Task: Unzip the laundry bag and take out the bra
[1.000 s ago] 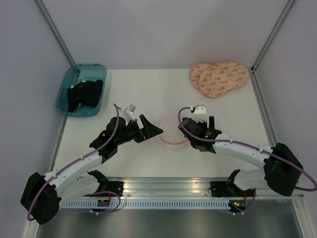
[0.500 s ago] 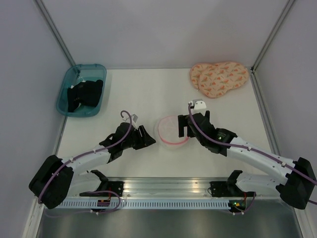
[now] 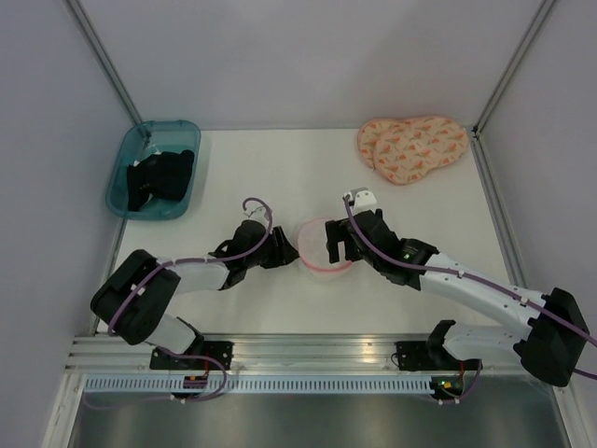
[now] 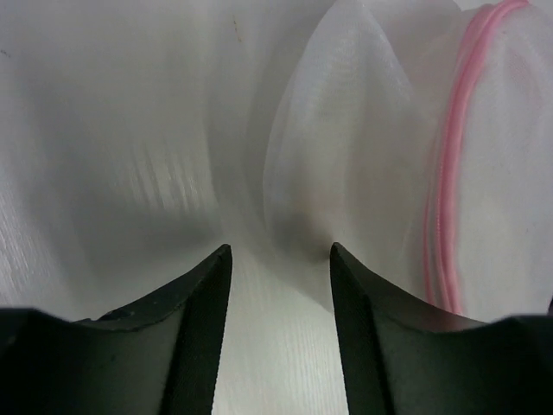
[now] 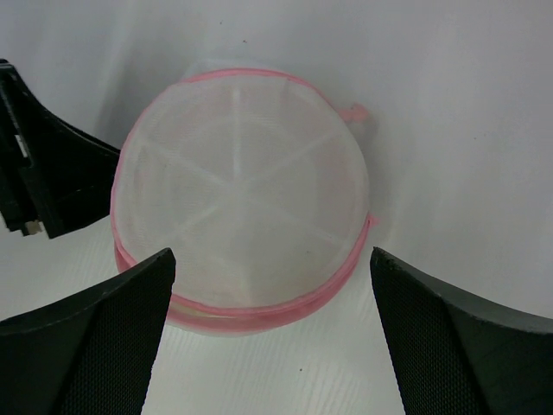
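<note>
The laundry bag [image 3: 315, 252] is a round white mesh pouch with pink edging, lying flat on the table's middle. My left gripper [image 3: 290, 254] lies low at its left edge. In the left wrist view the left gripper [image 4: 281, 251] is open, with bare table between its fingertips and the laundry bag [image 4: 363, 156] just ahead of them. My right gripper [image 3: 343, 248] hovers over the pouch's right side, wide open. In the right wrist view the right gripper [image 5: 270, 258] spans the laundry bag [image 5: 242, 181]; a pink zip tab [image 5: 352, 112] sticks out at its far right. The bra is in view.
A teal bin [image 3: 183, 131] with black clothing [image 3: 159, 175] stands at the back left. The peach patterned bra [image 3: 410, 147] lies at the back right. Grey walls close three sides, and a metal rail [image 3: 317, 353] runs along the near edge.
My left gripper has dropped to the bag's left edge, its jaws narrowing. My right gripper has moved left and forward over the bag.
</note>
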You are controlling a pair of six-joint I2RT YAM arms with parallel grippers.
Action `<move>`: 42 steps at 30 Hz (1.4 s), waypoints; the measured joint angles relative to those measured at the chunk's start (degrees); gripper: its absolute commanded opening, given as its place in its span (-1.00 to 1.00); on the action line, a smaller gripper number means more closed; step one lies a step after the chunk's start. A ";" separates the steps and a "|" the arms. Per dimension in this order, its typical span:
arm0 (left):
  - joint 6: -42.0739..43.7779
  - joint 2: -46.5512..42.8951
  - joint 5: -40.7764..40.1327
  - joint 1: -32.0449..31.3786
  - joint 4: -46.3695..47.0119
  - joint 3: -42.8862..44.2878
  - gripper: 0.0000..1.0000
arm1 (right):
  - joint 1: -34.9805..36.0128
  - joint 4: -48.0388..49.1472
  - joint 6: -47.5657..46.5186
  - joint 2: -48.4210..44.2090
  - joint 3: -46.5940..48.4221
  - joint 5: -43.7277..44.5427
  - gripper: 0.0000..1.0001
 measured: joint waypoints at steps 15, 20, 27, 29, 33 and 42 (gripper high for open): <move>0.42 4.04 1.75 0.55 7.39 1.14 -0.95 | 6.67 -1.79 0.09 10.86 10.97 4.81 0.95; -1.77 -2.21 3.26 0.55 8.35 -1.68 -0.95 | 10.27 -4.24 1.57 17.94 16.76 9.46 0.96; -3.50 -9.18 4.24 0.55 8.09 -3.74 -0.95 | 11.82 -9.49 6.38 23.45 21.18 17.64 0.96; -3.50 -10.58 4.15 0.55 7.45 -3.80 -0.95 | 11.72 -12.26 8.48 23.52 21.18 21.07 0.96; -3.50 -12.33 4.00 0.55 6.91 -4.96 -0.95 | 9.94 -16.65 13.35 22.64 19.43 25.97 0.96; -3.50 -13.64 1.92 0.57 5.27 -9.57 -0.95 | 3.37 -33.22 26.56 9.51 11.96 36.35 0.96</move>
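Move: The laundry bag's left edge lies about 2 cm ahead, 2 cm right and 1 cm below the left hand; the bag's middle is some 3 cm ahead and 8 cm right, with its pink zip seam 7 cm right and 3 cm back. From the right hand, the bag's middle is roughly 5 cm ahead, 4 cm left and 12 cm below. Left fingers pinch the bag's left edge, lift 8 cm, sink 3; open right hand swings left, then right. ##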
